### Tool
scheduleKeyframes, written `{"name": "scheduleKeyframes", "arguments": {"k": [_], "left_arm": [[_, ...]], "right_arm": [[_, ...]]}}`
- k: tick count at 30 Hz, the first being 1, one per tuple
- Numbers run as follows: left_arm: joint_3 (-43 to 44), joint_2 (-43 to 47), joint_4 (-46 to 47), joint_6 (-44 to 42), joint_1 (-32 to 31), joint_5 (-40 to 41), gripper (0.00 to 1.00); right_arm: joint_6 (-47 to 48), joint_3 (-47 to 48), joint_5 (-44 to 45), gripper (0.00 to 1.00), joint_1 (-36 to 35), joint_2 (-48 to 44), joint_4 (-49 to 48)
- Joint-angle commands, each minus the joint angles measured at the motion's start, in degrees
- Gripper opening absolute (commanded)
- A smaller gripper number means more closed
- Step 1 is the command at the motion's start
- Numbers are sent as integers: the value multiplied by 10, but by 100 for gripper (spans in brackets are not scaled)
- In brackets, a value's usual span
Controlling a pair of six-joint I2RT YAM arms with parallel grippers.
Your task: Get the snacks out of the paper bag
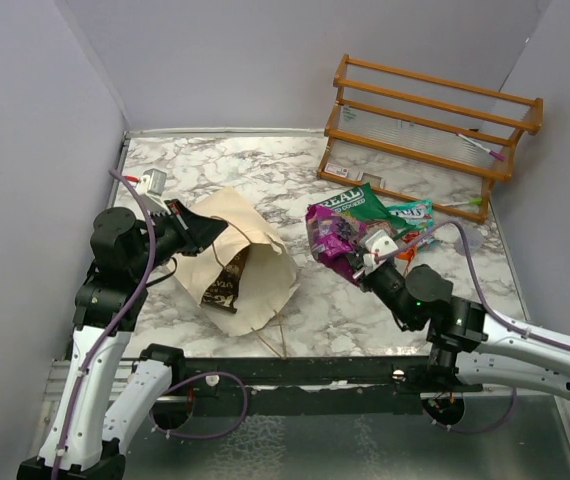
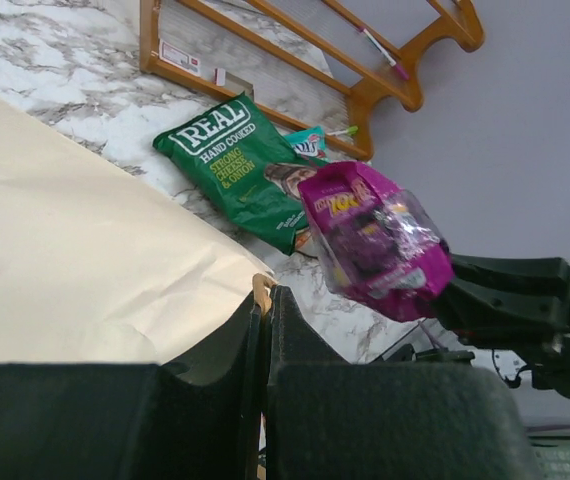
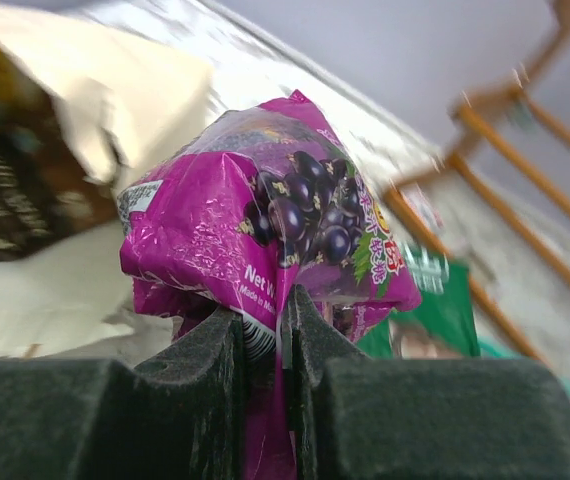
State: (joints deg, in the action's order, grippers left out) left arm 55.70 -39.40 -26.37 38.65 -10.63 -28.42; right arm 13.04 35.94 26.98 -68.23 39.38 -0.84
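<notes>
The cream paper bag (image 1: 245, 262) lies on its side, mouth toward the front, with a dark brown packet (image 1: 227, 282) showing inside. My left gripper (image 1: 197, 228) is shut on the bag's handle. My right gripper (image 1: 360, 262) is shut on the magenta-purple packet (image 1: 333, 236), holding it above the table right of the bag; it also shows in the right wrist view (image 3: 255, 230) and the left wrist view (image 2: 375, 240). The green bag (image 1: 365, 204) and a light-green packet (image 1: 410, 212) lie on the table beyond it.
The orange wooden rack (image 1: 425, 130) stands at the back right, with pens on it. Grey walls close in the marble table (image 1: 365, 310) on both sides and at the back. A black rail (image 1: 305, 370) runs along the near edge.
</notes>
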Motion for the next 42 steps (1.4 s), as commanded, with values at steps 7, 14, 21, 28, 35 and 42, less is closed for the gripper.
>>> {"name": "scheduleKeyframes", "arguments": {"k": [7, 14, 21, 28, 35, 42], "left_arm": [[20, -3, -6, -11, 0, 14, 0], [21, -3, -9, -13, 0, 12, 0], [13, 10, -1, -5, 0, 12, 0], [12, 17, -10, -4, 0, 15, 0], [11, 8, -1, -1, 0, 0, 0], [-8, 32, 9, 19, 0, 5, 0]], "right_arm": [[-437, -38, 180, 1, 0, 51, 105], [-647, -46, 157, 2, 0, 76, 280], [-683, -65, 187, 2, 0, 72, 352], [-918, -63, 304, 5, 0, 133, 499], [-1143, -50, 361, 19, 0, 193, 628], [-746, -35, 329, 71, 0, 115, 392]]}}
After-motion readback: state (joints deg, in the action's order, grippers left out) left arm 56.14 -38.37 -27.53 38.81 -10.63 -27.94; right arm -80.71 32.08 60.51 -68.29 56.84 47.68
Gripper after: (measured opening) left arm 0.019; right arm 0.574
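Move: The right hand holds the purple snack pack in the air. The bare table spot for it lies about 12 cm right, 2 cm ahead and 20 cm below. Beyond that spot is the green bag, about 13 cm ahead and 11 cm right of the hand; the orange packet lies 8 cm ahead and 17 cm right. From the left hand, still on the paper bag, the spot is some 24 cm right, 3 cm back and 26 cm below. Right hand sinks about 18 cm, swings 12 cm right, tipping down and turning clockwise, then opens, releasing the pack. ##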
